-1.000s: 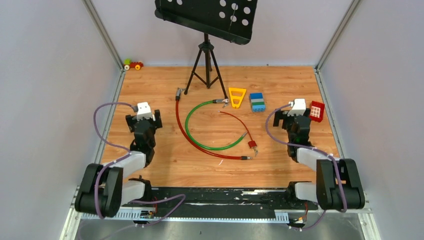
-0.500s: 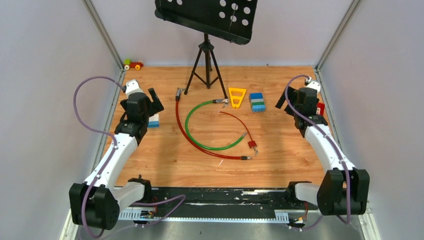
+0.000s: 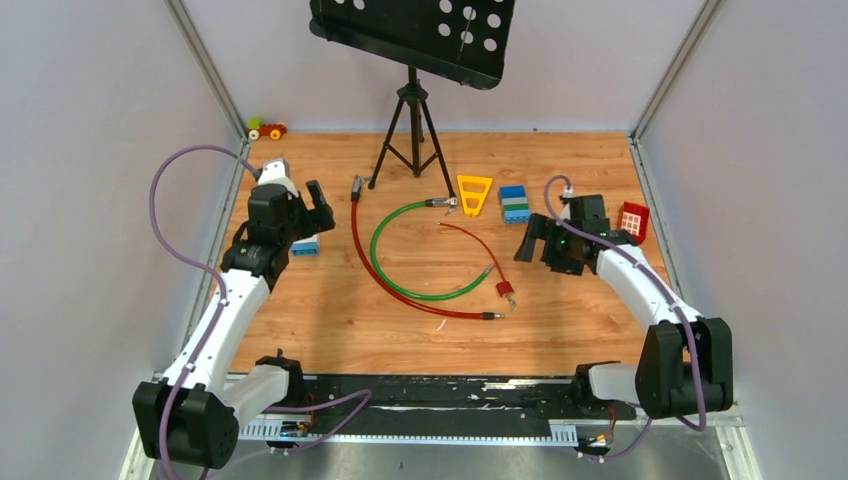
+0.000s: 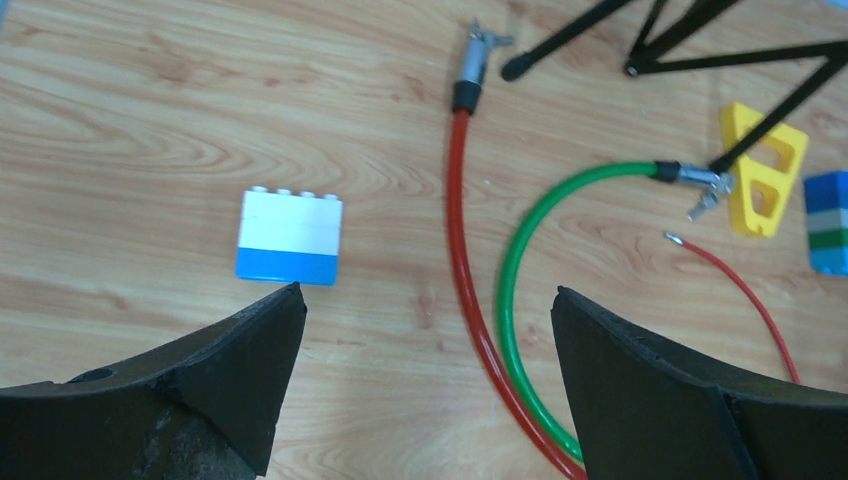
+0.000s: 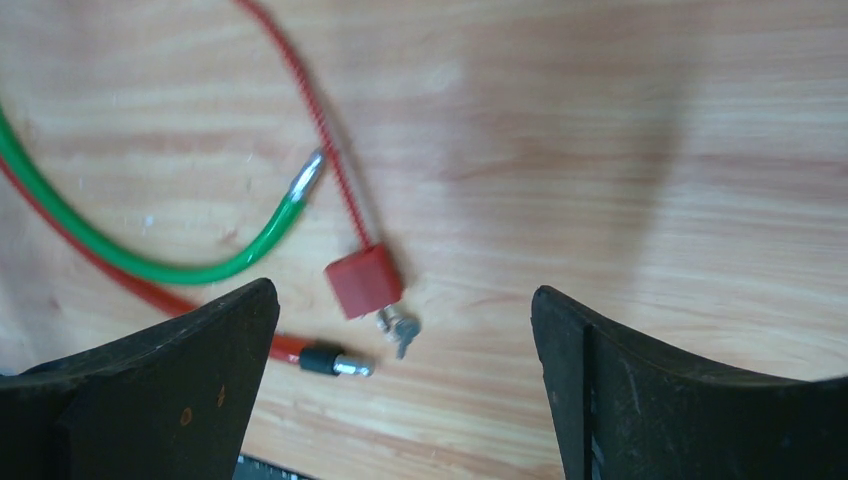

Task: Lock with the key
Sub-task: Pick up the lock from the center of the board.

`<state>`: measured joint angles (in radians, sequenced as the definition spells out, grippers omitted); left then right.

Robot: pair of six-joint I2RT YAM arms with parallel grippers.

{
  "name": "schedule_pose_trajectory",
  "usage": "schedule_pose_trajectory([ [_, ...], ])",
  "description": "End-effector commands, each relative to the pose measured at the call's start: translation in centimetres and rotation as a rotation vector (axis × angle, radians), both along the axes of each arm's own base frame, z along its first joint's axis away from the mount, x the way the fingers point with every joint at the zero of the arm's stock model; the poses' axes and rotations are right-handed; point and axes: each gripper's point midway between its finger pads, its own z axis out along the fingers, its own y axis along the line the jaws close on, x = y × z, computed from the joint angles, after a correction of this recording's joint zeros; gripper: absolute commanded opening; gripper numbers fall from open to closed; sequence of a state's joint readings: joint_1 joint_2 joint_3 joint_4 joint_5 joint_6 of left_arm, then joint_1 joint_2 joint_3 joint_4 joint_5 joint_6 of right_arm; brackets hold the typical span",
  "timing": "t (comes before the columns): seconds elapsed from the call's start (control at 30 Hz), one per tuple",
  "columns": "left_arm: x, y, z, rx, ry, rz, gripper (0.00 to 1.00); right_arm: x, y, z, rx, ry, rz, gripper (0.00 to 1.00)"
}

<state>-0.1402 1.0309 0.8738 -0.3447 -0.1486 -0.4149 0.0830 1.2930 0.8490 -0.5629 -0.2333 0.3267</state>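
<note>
The key (image 5: 403,332) is tiny and silvery and lies against the lower edge of the small red padlock (image 5: 365,282) on the wooden table; in the top view the key (image 3: 512,301) is a speck beside the padlock (image 3: 505,289). A thin red cable (image 5: 318,110) runs up from the padlock. My right gripper (image 5: 402,290) hangs open above the padlock and key, touching neither, and sits just right of them in the top view (image 3: 533,243). My left gripper (image 4: 428,292) is open over bare wood, left of the thick red cable (image 4: 462,230) and green cable (image 4: 515,260).
A blue and white brick (image 3: 306,245) lies by the left gripper. At the back stand a music stand tripod (image 3: 412,120), a yellow triangle (image 3: 474,193), a blue-green brick stack (image 3: 515,203) and a red window piece (image 3: 633,220). Walls close in both sides.
Both arms unfolded from their rest pose and reached out. The right gripper then swung left and down toward the padlock. The left gripper edged slightly right. Both stayed open.
</note>
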Motion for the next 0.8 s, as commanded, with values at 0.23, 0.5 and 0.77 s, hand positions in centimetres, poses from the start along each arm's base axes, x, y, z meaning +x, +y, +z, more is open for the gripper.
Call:
schedule_pose_trajectory([
  [0.23, 0.3, -3.0, 0.4, -0.049, -0.078, -0.187, 1.00, -4.4, 7.5, -2.8, -0.103, 0.004, 0.311, 0.81],
  [0.5, 0.0, -3.1, 0.6, -0.049, -0.085, -0.195, 1.00, -2.7, 7.8, -4.8, -0.155, 0.049, 0.354, 0.62],
  [0.77, -0.2, -2.7, 0.8, -0.036, -0.086, -0.177, 1.00, -1.5, 7.5, -5.9, -0.212, 0.079, 0.370, 0.58],
])
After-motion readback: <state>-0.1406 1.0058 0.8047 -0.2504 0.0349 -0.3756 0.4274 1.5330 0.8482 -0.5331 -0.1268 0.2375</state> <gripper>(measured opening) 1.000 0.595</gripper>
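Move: From the right hand, the red lock lies about 8 cm to the left, 4 cm back and roughly 9 cm below. Its small key hangs off its near side, some 2 cm back of it. The green cable's metal end sits about 4 cm farther out than the lock and 2 cm to its left; the thick red cable's end is 5 cm nearer the bases and 2 cm left of it. From the left hand, the lock is some 35 cm right, 9 cm back and 21 cm below. Swing the right gripper about 7 cm left and 5 cm back to above the red lock, turning it some 20 degrees counter-clockwise, then sink it steeply, about 7 cm down in all, easing a little forward at the end. Narrow the wide-open fingers to roughly 60 percent so that the tips flank the lock without pinching yet. Meanwhile ease the open left gripper 3 cm right, turning it slightly clockwise. ##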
